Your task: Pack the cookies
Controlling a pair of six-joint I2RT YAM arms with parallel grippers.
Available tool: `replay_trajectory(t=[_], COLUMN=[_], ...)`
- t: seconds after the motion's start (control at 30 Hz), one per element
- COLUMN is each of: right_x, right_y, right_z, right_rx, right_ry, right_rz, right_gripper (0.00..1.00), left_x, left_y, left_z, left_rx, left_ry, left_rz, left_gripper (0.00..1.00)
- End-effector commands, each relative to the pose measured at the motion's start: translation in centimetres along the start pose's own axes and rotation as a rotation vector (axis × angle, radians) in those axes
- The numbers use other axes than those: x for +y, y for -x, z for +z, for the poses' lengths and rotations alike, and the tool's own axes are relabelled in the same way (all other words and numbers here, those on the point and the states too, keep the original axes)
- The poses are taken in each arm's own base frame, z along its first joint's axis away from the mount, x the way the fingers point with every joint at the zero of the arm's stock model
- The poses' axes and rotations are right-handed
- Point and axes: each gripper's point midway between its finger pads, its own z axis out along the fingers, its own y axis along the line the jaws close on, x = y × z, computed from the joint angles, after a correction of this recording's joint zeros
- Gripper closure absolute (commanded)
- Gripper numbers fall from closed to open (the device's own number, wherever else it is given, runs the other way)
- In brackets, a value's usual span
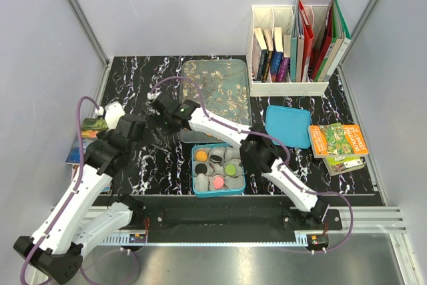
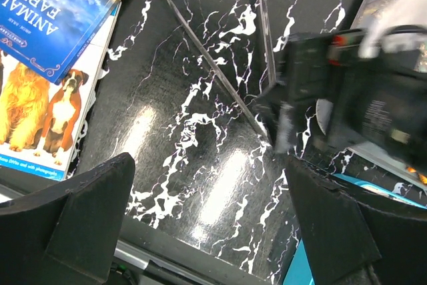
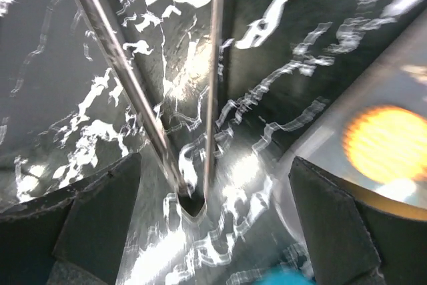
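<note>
The cookies sit in grey paper cups inside a blue tin [image 1: 197, 187] at the table's front middle: an orange one [image 1: 201, 156], two black ones [image 1: 215, 157], a green one [image 1: 231, 169] and a pink one [image 1: 217, 181]. Another orange cookie [image 3: 383, 145] shows blurred on a pale surface at the right of the right wrist view. Metal tongs [image 3: 175, 139] lie on the black marble table between the fingers of my right gripper [image 3: 215, 161], which is open and holds nothing. Over bare table my left gripper [image 2: 208, 165] is open too, with the tongs [image 2: 213, 65] and the right gripper [image 2: 347, 91] beyond it.
The tin's blue lid [image 1: 288, 125] lies right of the tin. A floral tray [image 1: 217, 88] stands behind it. White file boxes with books [image 1: 290, 48] are at the back right, picture books [image 1: 337, 140] at the right edge, and more books [image 2: 47, 65] at the left edge.
</note>
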Motion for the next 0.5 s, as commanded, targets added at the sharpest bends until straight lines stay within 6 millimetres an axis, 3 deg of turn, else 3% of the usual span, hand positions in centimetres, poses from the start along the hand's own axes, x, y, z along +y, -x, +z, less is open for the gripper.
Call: replay_trajectory(t=[0.0,0.03,0.07,0.13,0.17,0.2,0.23,0.27,0.3,0.33,0.37,0.4,0.43,0.47], right_x=[-1.3,-2.3,-3.1,-5.8,-6.9,-8.6,-9.4,-10.5,-12.0,-12.8,-13.9,-15.2,-16.0,-16.6], right_y=[10.9,10.3,11.4,9.9,10.4,8.4,7.7,7.7,5.1,4.1,3.6,0.6,-0.6,-1.4], right_z=[-14.4,-14.8,-18.0,-19.2,-22.7,-22.4,-23.4,-26.7,-26.1,-26.9,-29.7,-28.9,-29.4,-31.5], right_rx=[-0.335,-0.322,-0.372,-0.347,-0.403,-0.362,-0.363,-0.419,-0.369,-0.374,-0.420,-0.365,-0.369,-0.410], right_ry=[-0.074,-0.101,-0.123,-0.199,-0.242,-0.292,-0.321,-0.374,-0.427,-0.460,-0.506,-0.545,-0.569,-0.578], right_rz=[0.013,0.021,0.040,0.062,0.078,0.084,0.090,0.108,0.101,0.121,0.147,0.147,0.187,0.221], right_gripper=[0.00,0.00,0.00,0.00,0.00,0.00,0.00,0.00,0.01,0.02,0.03,0.05,0.06,0.11], left_x=[-1.5,-1.9,-2.1,-3.3,-4.1,-5.0,-5.9,-6.5,-7.5,-8.4,-9.2,-9.7,-10.3,-10.8], left_y=[1.5,1.8,1.9,1.7,1.2,0.9,0.8,0.5,-0.1,-0.2,-0.5,-0.7,-0.6,-0.7], left_z=[-0.6,-0.5,-0.5,-0.2,-0.1,0.1,0.2,0.3,0.2,0.3,0.1,0.1,0.1,-0.1], left_rx=[-0.042,-0.047,-0.047,-0.034,-0.006,0.015,0.015,0.030,0.060,0.057,0.069,0.072,0.063,0.064], left_ry=[-0.076,-0.087,-0.095,-0.136,-0.176,-0.203,-0.246,-0.272,-0.320,-0.358,-0.396,-0.412,-0.433,-0.447], left_rz=[-0.031,-0.034,-0.032,-0.007,0.005,0.023,0.042,0.050,0.059,0.064,0.069,0.074,0.078,0.087], left_gripper=[0.01,0.01,0.01,0.01,0.01,0.01,0.01,0.01,0.01,0.01,0.01,0.01,0.01,0.01])
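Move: The tongs lie open on the table, their joined end some 9 cm right, 6 cm ahead and 16 cm below the left hand. From that hand the tray's middle is about 23 cm ahead and 26 cm right, and the cookie box's middle about 28 cm right and 2 cm back. The right hand, already open, has that joined end roughly 3 cm below it, 2 cm back and level sideways. Right hand leaves the tongs, some 23 cm both up and right; left hand nears them, 6 cm rightward. ##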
